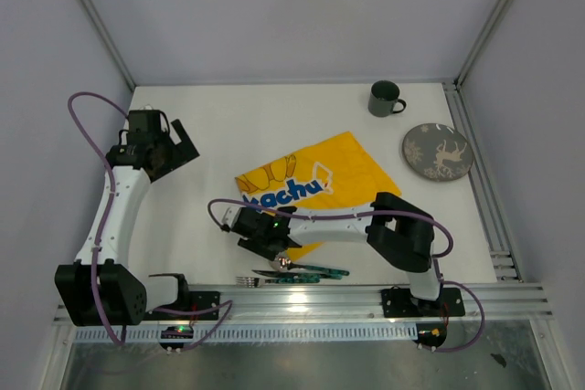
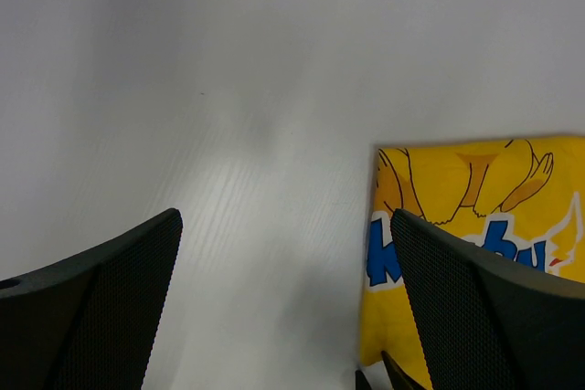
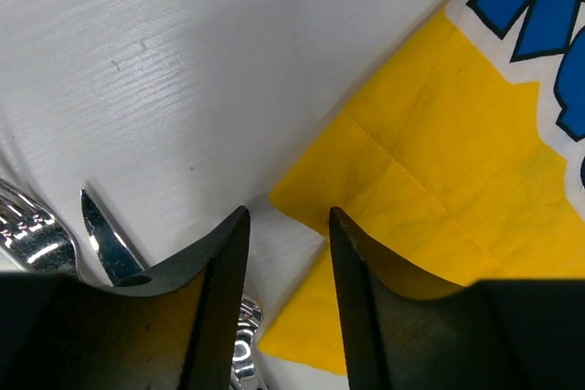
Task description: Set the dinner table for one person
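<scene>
The dinner table [image 1: 274, 125] is a wide white top. On its middle lies a yellow cartoon-printed cloth [image 1: 315, 180], turned diagonally. My right gripper [image 1: 272, 246] hangs low over the cloth's near corner [image 3: 439, 198]. Its jaws [image 3: 288, 216] are open a moderate way, and the folded corner shows in the gap, untouched by either finger. A fork [image 3: 27, 235], a knife tip [image 3: 105, 244] and a spoon [image 3: 242, 344] lie just beside it. My left gripper [image 1: 174, 136] is wide open [image 2: 285, 216] above bare table, left of the cloth [image 2: 475, 180].
A dark green mug [image 1: 386, 98] stands at the far right. A grey plate with a deer print [image 1: 438, 152] lies next to it near the right edge. The cutlery [image 1: 292, 271] sits by the front rail [image 1: 366, 299]. Panel walls enclose the table.
</scene>
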### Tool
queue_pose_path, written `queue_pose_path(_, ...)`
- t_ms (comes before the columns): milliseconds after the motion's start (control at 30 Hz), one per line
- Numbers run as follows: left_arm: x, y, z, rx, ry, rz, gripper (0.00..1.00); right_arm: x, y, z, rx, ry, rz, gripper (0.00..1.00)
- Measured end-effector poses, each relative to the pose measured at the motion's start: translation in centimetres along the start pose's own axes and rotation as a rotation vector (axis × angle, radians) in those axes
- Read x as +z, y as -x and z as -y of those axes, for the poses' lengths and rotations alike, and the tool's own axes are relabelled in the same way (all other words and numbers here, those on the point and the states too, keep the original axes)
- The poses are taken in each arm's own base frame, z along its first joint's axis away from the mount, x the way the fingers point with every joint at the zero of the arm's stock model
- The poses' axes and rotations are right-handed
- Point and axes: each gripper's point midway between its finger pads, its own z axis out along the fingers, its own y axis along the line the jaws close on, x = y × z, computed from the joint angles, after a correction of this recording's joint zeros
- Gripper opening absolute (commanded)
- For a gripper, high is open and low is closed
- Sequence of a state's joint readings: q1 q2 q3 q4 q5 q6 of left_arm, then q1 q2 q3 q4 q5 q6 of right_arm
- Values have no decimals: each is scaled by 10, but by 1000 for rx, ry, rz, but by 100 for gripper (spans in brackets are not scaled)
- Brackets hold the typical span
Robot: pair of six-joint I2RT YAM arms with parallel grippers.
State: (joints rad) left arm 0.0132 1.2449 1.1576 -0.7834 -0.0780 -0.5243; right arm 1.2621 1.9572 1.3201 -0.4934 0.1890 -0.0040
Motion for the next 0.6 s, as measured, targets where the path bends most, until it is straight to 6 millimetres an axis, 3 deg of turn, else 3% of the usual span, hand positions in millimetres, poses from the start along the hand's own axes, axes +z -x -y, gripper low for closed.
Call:
queue_pose_path(133,0,-1,0,1,2,-2,99,3,3,-1,-6,5,6,20)
queue_pose_path(267,0,-2,-1,1,5,-7,99,7,11,0,-9,-10,18,7)
queue_pose_path(600,-1,-3,-2,1,7,-12,99,5,15,28,-9,-171,20,4)
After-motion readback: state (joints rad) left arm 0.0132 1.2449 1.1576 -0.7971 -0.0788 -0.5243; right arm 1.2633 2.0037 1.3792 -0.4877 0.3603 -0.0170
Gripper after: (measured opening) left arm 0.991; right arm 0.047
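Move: The lower left corner of the yellow cloth lies practically between the right hand's half-open fingertips, about 1 cm to the left and 1 cm below. The spoon's middle is some 5 cm back and 10 cm right of this hand, the knife's about 7 cm back and 7 cm right, the fork's roughly 8 cm back and 3 cm right. From the left hand, the corner is about 16 cm back, 21 cm right and 18 cm down. The right hand's fingers shut on the cloth's corner and pinch it, the hand easing about 1 cm left as they close. Keeping the pinch, the hand then draws the corner forward, away from the cutlery, some 3 cm in all, just starting to rise at the end, while the wrist tilts about 10 degrees so the fingers point more forward. ##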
